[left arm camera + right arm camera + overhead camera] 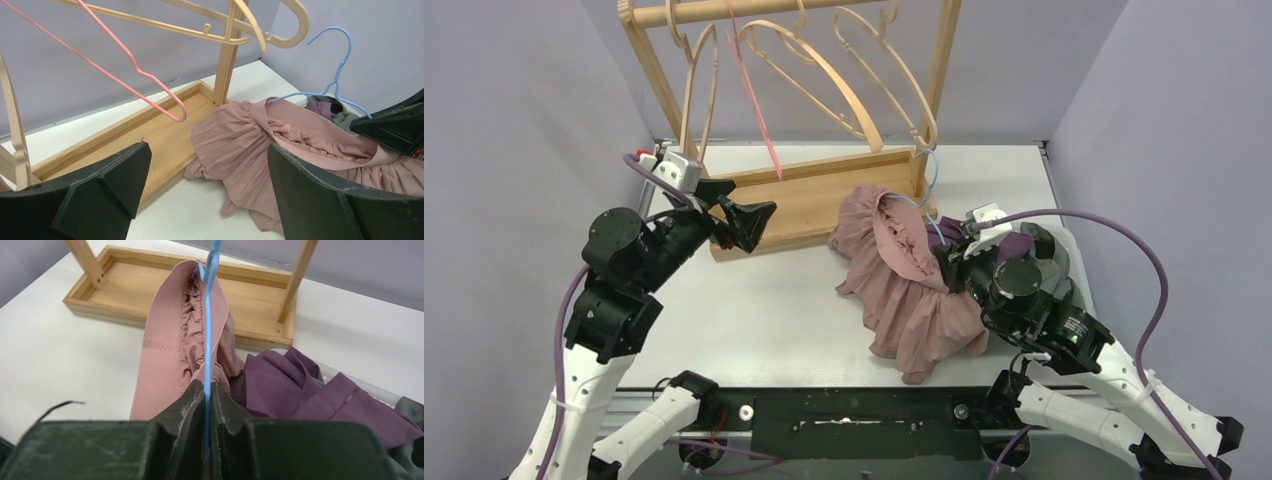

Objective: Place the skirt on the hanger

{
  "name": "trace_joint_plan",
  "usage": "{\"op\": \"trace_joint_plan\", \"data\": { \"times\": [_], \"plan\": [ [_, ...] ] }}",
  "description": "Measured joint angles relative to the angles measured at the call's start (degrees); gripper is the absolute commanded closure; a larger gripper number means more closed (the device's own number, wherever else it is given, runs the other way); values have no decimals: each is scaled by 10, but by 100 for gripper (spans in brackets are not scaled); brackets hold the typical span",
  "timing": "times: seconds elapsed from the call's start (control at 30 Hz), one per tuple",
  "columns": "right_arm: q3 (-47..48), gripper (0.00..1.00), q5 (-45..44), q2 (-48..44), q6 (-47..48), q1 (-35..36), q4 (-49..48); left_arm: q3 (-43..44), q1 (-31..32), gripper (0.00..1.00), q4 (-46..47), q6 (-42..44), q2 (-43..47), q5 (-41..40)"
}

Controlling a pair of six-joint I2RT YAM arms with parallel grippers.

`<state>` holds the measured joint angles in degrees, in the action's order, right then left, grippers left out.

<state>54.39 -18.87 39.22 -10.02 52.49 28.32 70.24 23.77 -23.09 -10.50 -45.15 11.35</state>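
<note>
A dusty-pink pleated skirt [909, 290] hangs bunched over the white table, right of the wooden rack. A blue wire hanger [332, 82] stands with one arm threaded into the skirt's waistband [165, 345]. My right gripper [206, 400] is shut on the blue hanger [207, 340], its fingers pinching the wire at the edge of the bunched waistband. In the top view the right gripper [947, 262] sits against the skirt's right side. My left gripper [210, 185] is open and empty. It hovers over the table left of the skirt [250, 140], and the top view shows it [744, 208] near the rack's tray.
The wooden rack [824, 195] has a tray base and a top rail carrying several beige hangers and a pink wire hanger [135, 70]. A purple garment [300, 385] and a grey one lie in a basket at the right, beneath my right arm.
</note>
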Motion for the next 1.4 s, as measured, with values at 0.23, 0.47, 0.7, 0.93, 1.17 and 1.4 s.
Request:
{"op": "trace_joint_plan", "data": {
  "times": [0.23, 0.47, 0.7, 0.93, 1.17, 1.4],
  "plan": [
    [-26, 100, -97, -9, -13, -2, -21, 9, 0, 13, 8, 0, -26, 0],
    [-33, 100, -156, 1, -28, -39, -39, 1, 0, 13, 16, 2, -34, 0],
    [35, 100, -79, 85, -6, -157, -63, -11, -1, 13, 29, 2, -37, 0],
    [136, 100, 121, 177, 13, -321, -72, -19, -2, 13, 30, 2, -37, 1],
    [265, 100, 259, 247, 41, -333, -51, -22, -2, 13, 29, 5, -34, 2],
    [376, 100, 275, 320, 50, -333, -33, -22, -2, 13, 29, 17, -37, -2]
  ]
}}
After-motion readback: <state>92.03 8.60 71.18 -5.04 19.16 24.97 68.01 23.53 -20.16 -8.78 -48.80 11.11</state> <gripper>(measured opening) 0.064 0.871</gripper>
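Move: The blue hanger, still pinched in the right fingers with the skirt on it, is bound for the free stretch of rail at the rack's right end, roughly 30 cm ahead of the right hand, 4 cm left and 25 cm up. The rightmost wooden hanger hangs about 24 cm ahead, 6 cm left and 12 cm up; the right post stands some 30 cm straight ahead. From the left hand that stretch of rail lies about 27 cm ahead, 20 cm right and 13 cm higher. The blue hanger and skirt, kept pinched by the right fingers, go rightward and forward first, the wrist swinging about 25 degrees clockwise, then mainly forward. They then rise towards the rail's right end, roughly 15 cm forward and 14 cm up overall, drifting back left as the wrist unwinds. The left hand, empty and open, eases a couple of centimetres forward and down. ##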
